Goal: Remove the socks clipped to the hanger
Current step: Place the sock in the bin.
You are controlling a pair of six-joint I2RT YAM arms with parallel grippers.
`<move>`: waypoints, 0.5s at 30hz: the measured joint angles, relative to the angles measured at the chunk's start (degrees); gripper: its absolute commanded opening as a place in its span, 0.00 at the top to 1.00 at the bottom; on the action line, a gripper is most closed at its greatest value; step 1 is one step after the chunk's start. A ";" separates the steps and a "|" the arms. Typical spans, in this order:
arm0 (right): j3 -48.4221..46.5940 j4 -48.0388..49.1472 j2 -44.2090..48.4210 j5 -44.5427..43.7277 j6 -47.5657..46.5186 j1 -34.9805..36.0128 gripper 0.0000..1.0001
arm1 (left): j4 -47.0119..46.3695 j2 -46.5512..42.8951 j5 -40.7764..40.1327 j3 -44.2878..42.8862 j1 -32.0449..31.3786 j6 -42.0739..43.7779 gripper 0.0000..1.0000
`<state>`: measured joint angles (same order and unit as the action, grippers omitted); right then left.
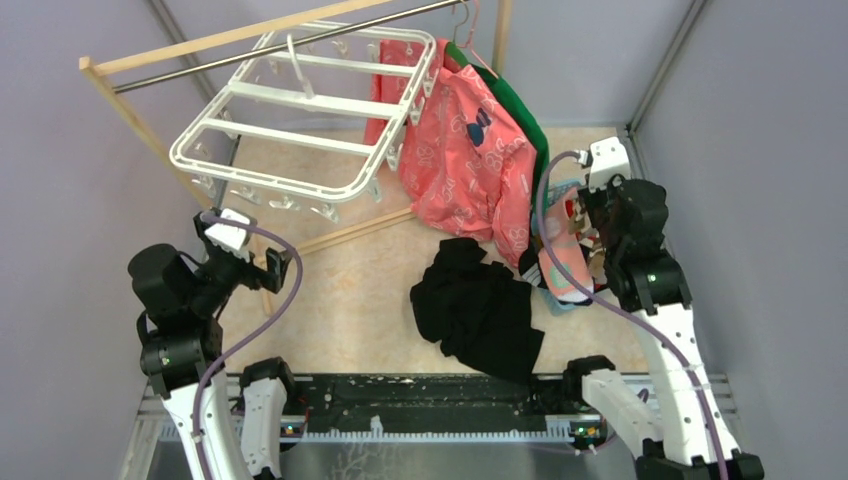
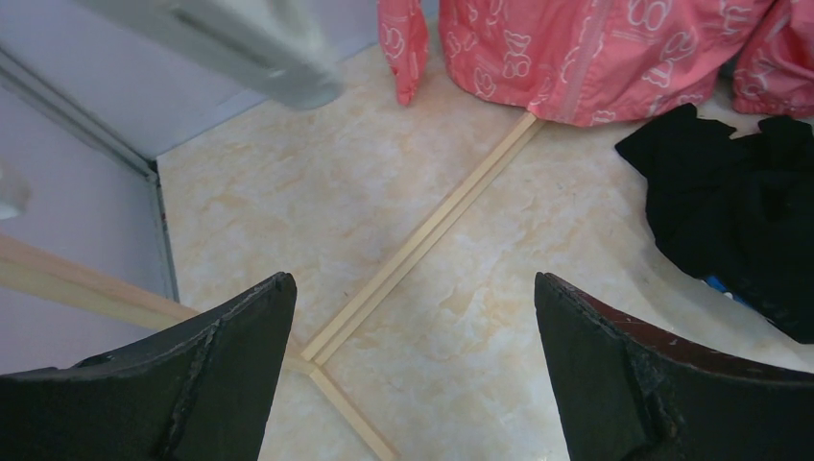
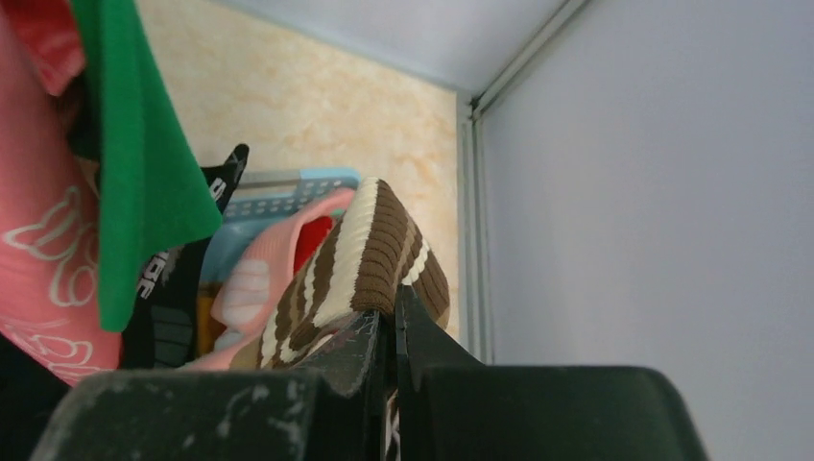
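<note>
The white hanger (image 1: 300, 110) hangs tilted from the rail at the back left, and the small clips I can see on it dangle bare. My left gripper (image 1: 280, 270) (image 2: 413, 283) is open below it, over the floor, with nothing between its fingers. At the right wall my right gripper (image 1: 590, 232) (image 3: 394, 307) is shut on a sock with a brown-and-white striped cuff (image 3: 370, 259). This sock sits above a pile of socks (image 1: 562, 268): a pale pink one (image 3: 254, 279), a red one (image 3: 307, 240) and a dark patterned one (image 3: 168, 288).
A pink printed shirt (image 1: 465, 150) and a green garment (image 1: 522, 115) hang at the back centre. A black cloth heap (image 1: 480, 310) lies on the floor. The socks lie in a light blue basket (image 3: 278, 197). Wooden rack bars (image 2: 432, 230) cross the floor.
</note>
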<state>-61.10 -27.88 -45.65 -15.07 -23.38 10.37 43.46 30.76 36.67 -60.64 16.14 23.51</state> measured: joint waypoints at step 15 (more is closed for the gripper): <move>3.02 2.40 -26.08 20.92 10.67 -9.14 1.00 | 3.32 -1.25 11.17 4.44 -1.05 1.42 0.01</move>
<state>-58.08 -25.47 -71.72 5.85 -12.71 1.23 46.78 29.52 47.83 -56.21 15.09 24.93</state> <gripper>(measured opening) 0.013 0.989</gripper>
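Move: The right hand, already pinching the striped sock, has the bin's middle about 6 cm ahead, 4 cm to the left and some 28 cm below. The green garment hangs roughly 9 cm to its left and 8 cm ahead, about 12 cm lower; the black garment lies some 21 cm left and 6 cm back, on the table. From the empty left hand, the bin is about 55 cm to the right, 13 cm farther out and 28 cm down. Lower the right gripper about 16 cm and push 7 cm forward towards the bin, easing slightly left late on; tip the fingers down some 25 degrees, let their left side rise, and keep the striped sock pinched. Meanwhile draw the open, empty left gripper right, down and a little back, away from the hanger, turning it clockwise. ##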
